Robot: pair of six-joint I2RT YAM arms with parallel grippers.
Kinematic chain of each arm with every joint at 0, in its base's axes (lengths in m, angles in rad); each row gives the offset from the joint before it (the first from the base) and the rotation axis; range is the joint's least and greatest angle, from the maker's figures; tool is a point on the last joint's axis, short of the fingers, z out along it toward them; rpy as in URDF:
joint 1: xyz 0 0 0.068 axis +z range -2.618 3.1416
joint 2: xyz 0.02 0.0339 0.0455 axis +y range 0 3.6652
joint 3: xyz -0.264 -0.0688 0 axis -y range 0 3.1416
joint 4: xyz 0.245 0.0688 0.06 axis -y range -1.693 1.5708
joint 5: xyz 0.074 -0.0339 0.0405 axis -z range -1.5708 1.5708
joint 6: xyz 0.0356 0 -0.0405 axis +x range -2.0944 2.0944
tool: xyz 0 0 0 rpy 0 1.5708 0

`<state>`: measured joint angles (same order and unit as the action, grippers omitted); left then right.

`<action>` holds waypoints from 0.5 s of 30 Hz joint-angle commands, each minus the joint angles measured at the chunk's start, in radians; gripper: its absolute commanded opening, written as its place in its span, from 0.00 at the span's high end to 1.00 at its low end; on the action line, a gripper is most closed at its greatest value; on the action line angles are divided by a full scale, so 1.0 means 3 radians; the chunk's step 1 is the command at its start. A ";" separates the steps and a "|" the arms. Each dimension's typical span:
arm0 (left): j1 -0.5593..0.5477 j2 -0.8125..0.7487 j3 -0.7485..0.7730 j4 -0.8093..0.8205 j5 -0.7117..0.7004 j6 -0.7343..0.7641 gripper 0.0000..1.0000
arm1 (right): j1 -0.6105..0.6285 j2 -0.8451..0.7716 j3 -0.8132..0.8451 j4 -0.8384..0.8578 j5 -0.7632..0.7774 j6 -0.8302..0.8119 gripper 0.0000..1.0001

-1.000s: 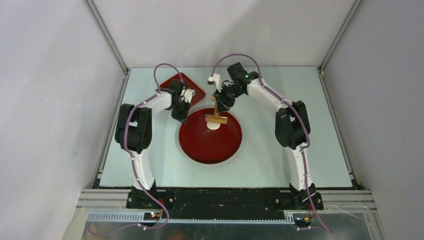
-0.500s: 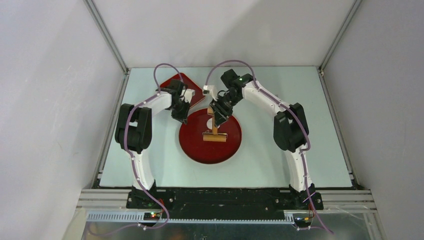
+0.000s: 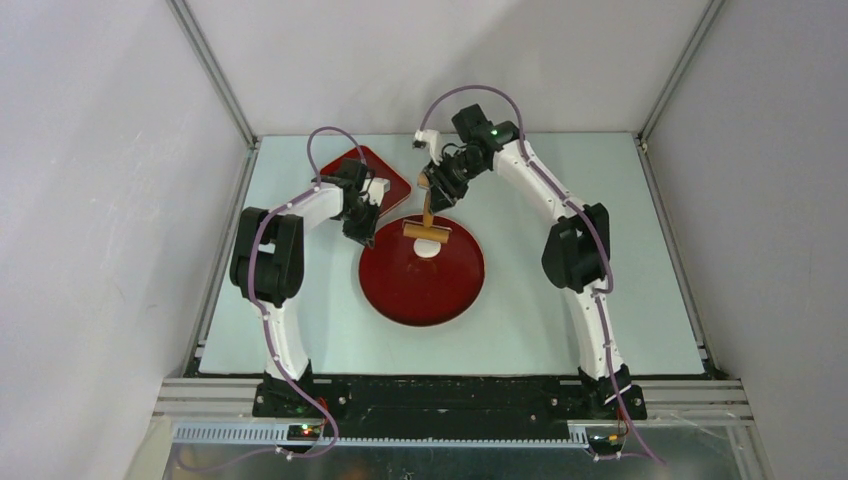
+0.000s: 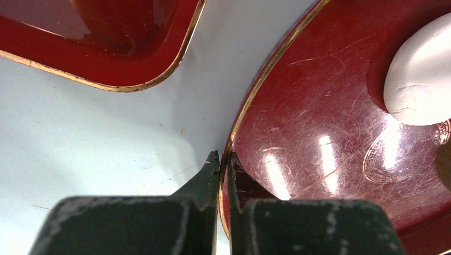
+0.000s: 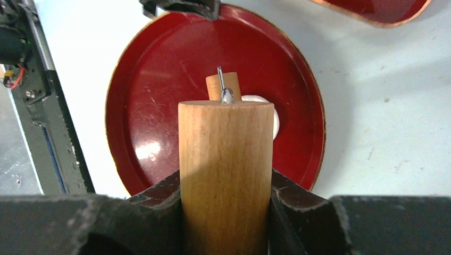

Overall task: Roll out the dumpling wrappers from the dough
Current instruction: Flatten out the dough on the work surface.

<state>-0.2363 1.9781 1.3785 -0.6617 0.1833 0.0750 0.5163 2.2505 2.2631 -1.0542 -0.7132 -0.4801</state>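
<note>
A small white round of dough, the dumpling wrapper [image 3: 428, 250], lies on the far half of the round red plate [image 3: 400, 305]. A wooden roller [image 3: 427, 233] rests crosswise just beyond the wrapper, at its far edge. My right gripper [image 3: 436, 195] is shut on the roller's upright wooden handle [image 5: 226, 175], and the wrapper [image 5: 275, 125] peeks out behind it. My left gripper [image 3: 366, 238] is shut on the plate's gold-edged left rim [image 4: 230, 143], one finger on each side. The wrapper [image 4: 420, 79] shows domed and smooth at the right of the left wrist view.
A square red tray [image 3: 395, 180] with a gold rim sits on the pale table behind my left gripper, close to the plate; it also shows as the tray [image 4: 106, 42] in the left wrist view. The cell's metal frame and grey walls enclose the table.
The roller ran toward the near side of the plate over the dough, then came back to the far edge, uncovering the white round. The left arm has stayed still.
</note>
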 commanded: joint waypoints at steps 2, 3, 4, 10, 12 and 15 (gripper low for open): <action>0.0003 0.0112 0.0060 0.0058 -0.0187 -0.0069 1.00 | 0.0043 0.0345 0.0030 -0.0096 0.0087 -0.0071 1.00; 0.0002 0.0114 0.0061 0.0058 -0.0183 -0.0068 1.00 | 0.0044 0.0364 0.0002 -0.0091 0.0108 -0.0082 1.00; 0.0002 0.0114 0.0059 0.0055 -0.0182 -0.0069 1.00 | 0.0049 0.0395 -0.0035 -0.0090 0.0110 -0.0105 1.00; 0.0005 0.0109 0.0058 0.0059 -0.0185 -0.0070 1.00 | 0.0096 0.0373 -0.0301 -0.0092 0.0161 -0.0236 1.00; 0.0005 0.0116 0.0058 0.0059 -0.0186 -0.0066 1.00 | 0.0108 0.0331 -0.0388 -0.0059 0.0156 -0.0259 1.00; 0.0003 0.0113 0.0058 0.0060 -0.0183 -0.0070 1.00 | 0.0098 0.0241 -0.0345 -0.0165 0.0012 -0.0278 1.00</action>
<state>-0.2363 1.9785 1.3785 -0.6617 0.1833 0.0742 0.5503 2.3653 2.1700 -1.0927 -0.7574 -0.5022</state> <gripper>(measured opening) 0.067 0.381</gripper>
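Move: The right hand, still gripping the roller's handle, has the dough some 16 cm below it, about 3 cm back and 1 cm to its left; the roller itself hangs raised over the dough. The plate's centre is roughly 8 cm back and 2 cm left, and the red tray about 16 cm ahead and 16 cm left, both about 17 cm below. From the left hand, the dough is about 13 cm to the right, 1 cm back and 1 cm lower. Down fast first, the right hand lowers the held roller towards the dough by about 6 cm, hardly moving over the table; then it draws back about 3.5 cm towards the base while sinking a little more, taking the roller past the dough's near edge. The wrist tips some 10 degrees forward-side down, and the fingers keep their grip. ##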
